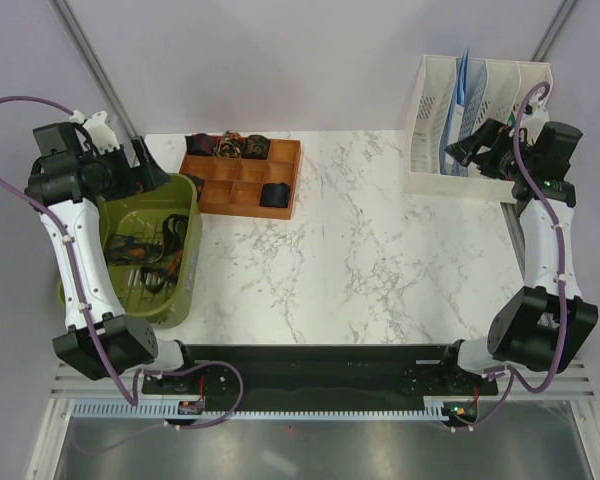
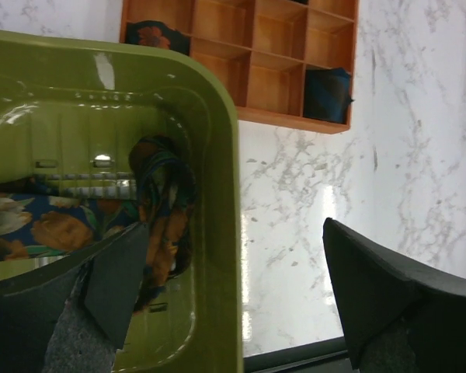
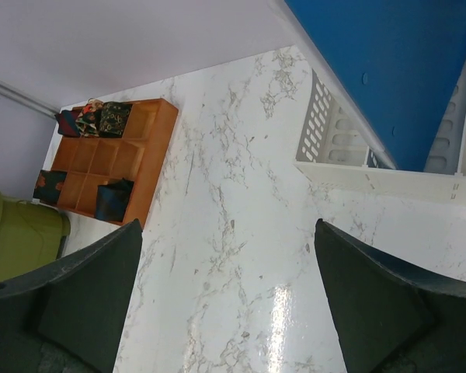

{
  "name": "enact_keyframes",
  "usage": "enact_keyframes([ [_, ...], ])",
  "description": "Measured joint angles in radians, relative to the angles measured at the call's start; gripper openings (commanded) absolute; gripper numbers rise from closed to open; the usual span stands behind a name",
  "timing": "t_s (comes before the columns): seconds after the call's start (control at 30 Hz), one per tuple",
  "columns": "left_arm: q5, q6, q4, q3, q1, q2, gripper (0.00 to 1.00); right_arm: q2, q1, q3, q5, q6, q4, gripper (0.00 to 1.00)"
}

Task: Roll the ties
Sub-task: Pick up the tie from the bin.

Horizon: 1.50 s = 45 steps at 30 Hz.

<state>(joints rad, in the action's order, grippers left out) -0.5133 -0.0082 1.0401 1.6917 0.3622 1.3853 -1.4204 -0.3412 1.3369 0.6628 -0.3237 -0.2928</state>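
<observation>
Several loose patterned ties (image 1: 145,255) lie tangled in the green bin (image 1: 190,240); one orange-and-dark tie (image 2: 167,210) shows in the left wrist view. Rolled ties (image 1: 228,146) sit in the back row of the wooden compartment tray (image 1: 230,195), and a dark roll (image 1: 273,195) sits in a front compartment. My left gripper (image 1: 150,170) is open and empty over the bin's far right rim (image 2: 217,155), its jaws well above it (image 2: 234,225). My right gripper (image 1: 470,150) is open and empty, held high at the far right (image 3: 228,225).
A white file organizer (image 1: 480,120) with blue folders stands at the back right, close to my right gripper. The green bin takes up the table's left edge. The tray (image 3: 151,148) and its rolls (image 3: 93,118) also show in the right wrist view.
</observation>
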Motion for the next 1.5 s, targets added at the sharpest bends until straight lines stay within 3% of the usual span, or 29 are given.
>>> enact_keyframes([
  [0.2,-0.006,0.254,0.055,-0.020,0.154,0.053,1.00,-0.019,0.006,0.006,0.007,0.006,0.000,0.98],
  [0.43,0.048,0.591,0.057,-0.306,0.202,0.094,0.97,-0.019,0.006,0.006,0.007,0.012,0.000,0.98],
  [0.6,0.057,0.657,0.040,-0.358,0.192,0.160,0.96,-0.023,0.006,0.006,0.007,0.018,0.000,0.98],
  [0.87,0.095,0.664,-0.170,-0.480,0.069,0.223,0.82,-0.076,0.006,0.006,0.010,0.022,-0.005,0.98],
  [1.07,0.174,0.649,-0.327,-0.538,0.000,0.275,0.67,-0.083,0.006,0.006,0.013,0.025,-0.016,0.98],
  [1.17,0.216,0.632,-0.399,-0.543,-0.010,0.302,0.47,-0.083,0.006,0.006,0.014,0.026,-0.019,0.98],
  [1.2,0.227,0.626,-0.417,-0.546,-0.013,0.307,0.32,-0.084,0.006,0.006,0.014,0.026,-0.019,0.98],
  [1.3,0.256,0.597,-0.458,-0.549,-0.025,0.320,0.12,-0.083,0.006,0.006,0.014,0.026,-0.022,0.98],
  [1.4,0.274,0.569,-0.479,-0.545,-0.031,0.313,0.02,-0.083,0.006,0.006,0.014,0.025,-0.022,0.98],
  [1.5,0.279,0.541,-0.478,-0.524,-0.026,0.269,0.02,-0.083,0.006,0.006,0.015,0.025,-0.022,0.98],
])
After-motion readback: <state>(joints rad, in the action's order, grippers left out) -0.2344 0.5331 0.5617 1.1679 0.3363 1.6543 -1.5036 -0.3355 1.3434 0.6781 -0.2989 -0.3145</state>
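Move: The bunched fold of the tie, against the bin's inner right side, lies about 27 cm below the left hand, some 6 cm to its left and 1 cm ahead. At that level a flat tie stretch is roughly 18 cm left and 3 cm back of the hand, the wooden organizer 15 cm ahead and 14 cm right, and the organizer's near-right tie roll 11 cm ahead and 23 cm right. From the right hand, the fold lies some 75 cm left, 6 cm back and 25 cm down. The left hand swings about 8 cm left over the bin, then plunges some 27 cm down into it, drawing back at first and reaching forward again along the lower part, while the wrist tips farther down, turns clockwise and rolls its left side up. The wide-open fingers narrow on the way, shut at the bottom to pinch the bunched tie, and start lifting 2 to 3 cm, while the empty right hand sinks some 3 cm, still open. ##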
